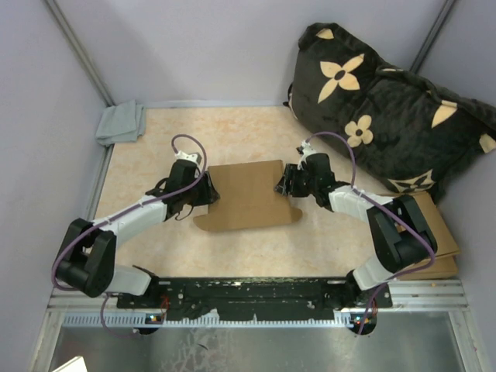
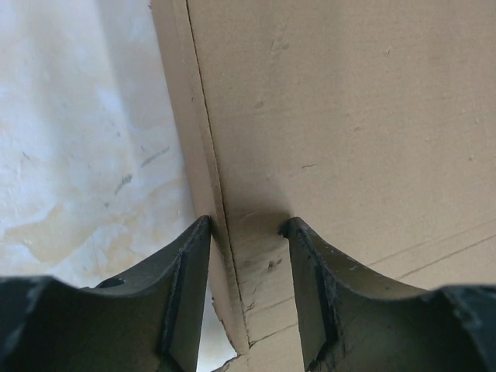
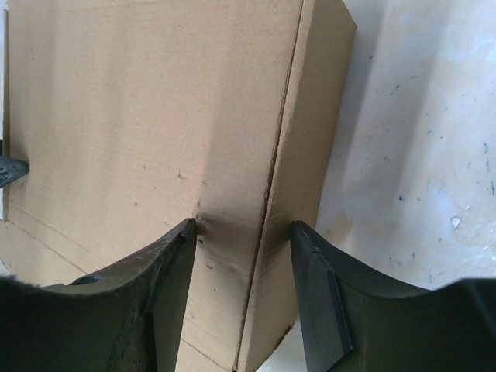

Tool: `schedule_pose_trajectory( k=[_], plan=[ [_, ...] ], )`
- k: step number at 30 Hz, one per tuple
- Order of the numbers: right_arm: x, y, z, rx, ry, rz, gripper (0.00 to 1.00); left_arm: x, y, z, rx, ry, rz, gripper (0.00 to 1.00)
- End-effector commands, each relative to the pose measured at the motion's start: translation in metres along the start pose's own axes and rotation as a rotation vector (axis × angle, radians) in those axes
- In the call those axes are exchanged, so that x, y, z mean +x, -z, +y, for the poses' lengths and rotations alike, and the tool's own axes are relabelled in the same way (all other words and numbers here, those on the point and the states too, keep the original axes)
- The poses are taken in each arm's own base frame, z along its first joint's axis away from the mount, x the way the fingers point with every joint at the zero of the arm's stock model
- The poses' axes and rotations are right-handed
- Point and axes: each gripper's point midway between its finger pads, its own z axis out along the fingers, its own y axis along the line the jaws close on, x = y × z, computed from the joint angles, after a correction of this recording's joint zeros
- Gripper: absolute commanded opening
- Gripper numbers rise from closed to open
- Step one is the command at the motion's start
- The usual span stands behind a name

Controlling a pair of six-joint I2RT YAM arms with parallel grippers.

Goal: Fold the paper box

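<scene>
The paper box (image 1: 248, 195) lies flat in the middle of the table, plain brown, with crease lines and a tab at its near edge. My left gripper (image 1: 208, 190) is at its left edge. In the left wrist view the gripper (image 2: 246, 232) is open, its jaws straddling the narrow side flap (image 2: 194, 147) and its crease. My right gripper (image 1: 284, 184) is at the box's right edge. In the right wrist view the gripper (image 3: 244, 232) is open, its jaws straddling the right side flap (image 3: 310, 132), which is bent along its crease.
A large dark pillow with cream flowers (image 1: 387, 116) fills the back right. A pile of flat cardboard sheets (image 1: 434, 232) lies at the right edge under the right arm. A grey cloth (image 1: 122, 122) sits in the back left corner. Walls enclose the table.
</scene>
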Motion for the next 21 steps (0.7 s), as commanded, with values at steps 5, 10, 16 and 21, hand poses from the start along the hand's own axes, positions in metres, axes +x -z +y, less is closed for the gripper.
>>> schedule_pose_trajectory(
  k=[5,10,16,21],
  plan=[
    [-0.053,-0.001,0.016,0.025,0.004,-0.105,0.57,-0.06,-0.021,-0.025,0.012,-0.082,-0.099,0.5],
    [-0.078,0.021,0.008,0.143,0.036,-0.177,0.71,-0.083,-0.009,-0.016,-0.082,-0.109,-0.158,0.59],
    [-0.125,0.072,0.023,0.217,0.065,-0.3,0.81,-0.105,0.033,-0.021,-0.089,-0.073,-0.25,0.65],
    [-0.103,0.114,0.07,-0.034,0.071,-0.326,0.99,-0.088,0.048,-0.013,-0.053,0.113,-0.327,0.9]
  ],
)
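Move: The closed box lies between the hands, both already at its top side edges with half-open fingers. Its middle is about 10 cm right of the left hand, 2 cm ahead and 3 cm lower, and about 9 cm left of the right hand, level fore and aft. The loose front flap's middle lies some 9 cm nearer the arms than the box's middle; its rounded left ear is about 7 cm back and 3 cm left of the left hand, its right ear 7 cm back and 4 cm right of the right hand. Forward and nearly level at first, both hands push the box along the table from its side edges, the left about 5 cm, the right only 2 or 3. Then both lift clear, the left rising some 10 cm and the right 12, opening as they go (the right almost fully) while the right hand also eases outward about 3 cm and turns some 10 degrees clockwise. ##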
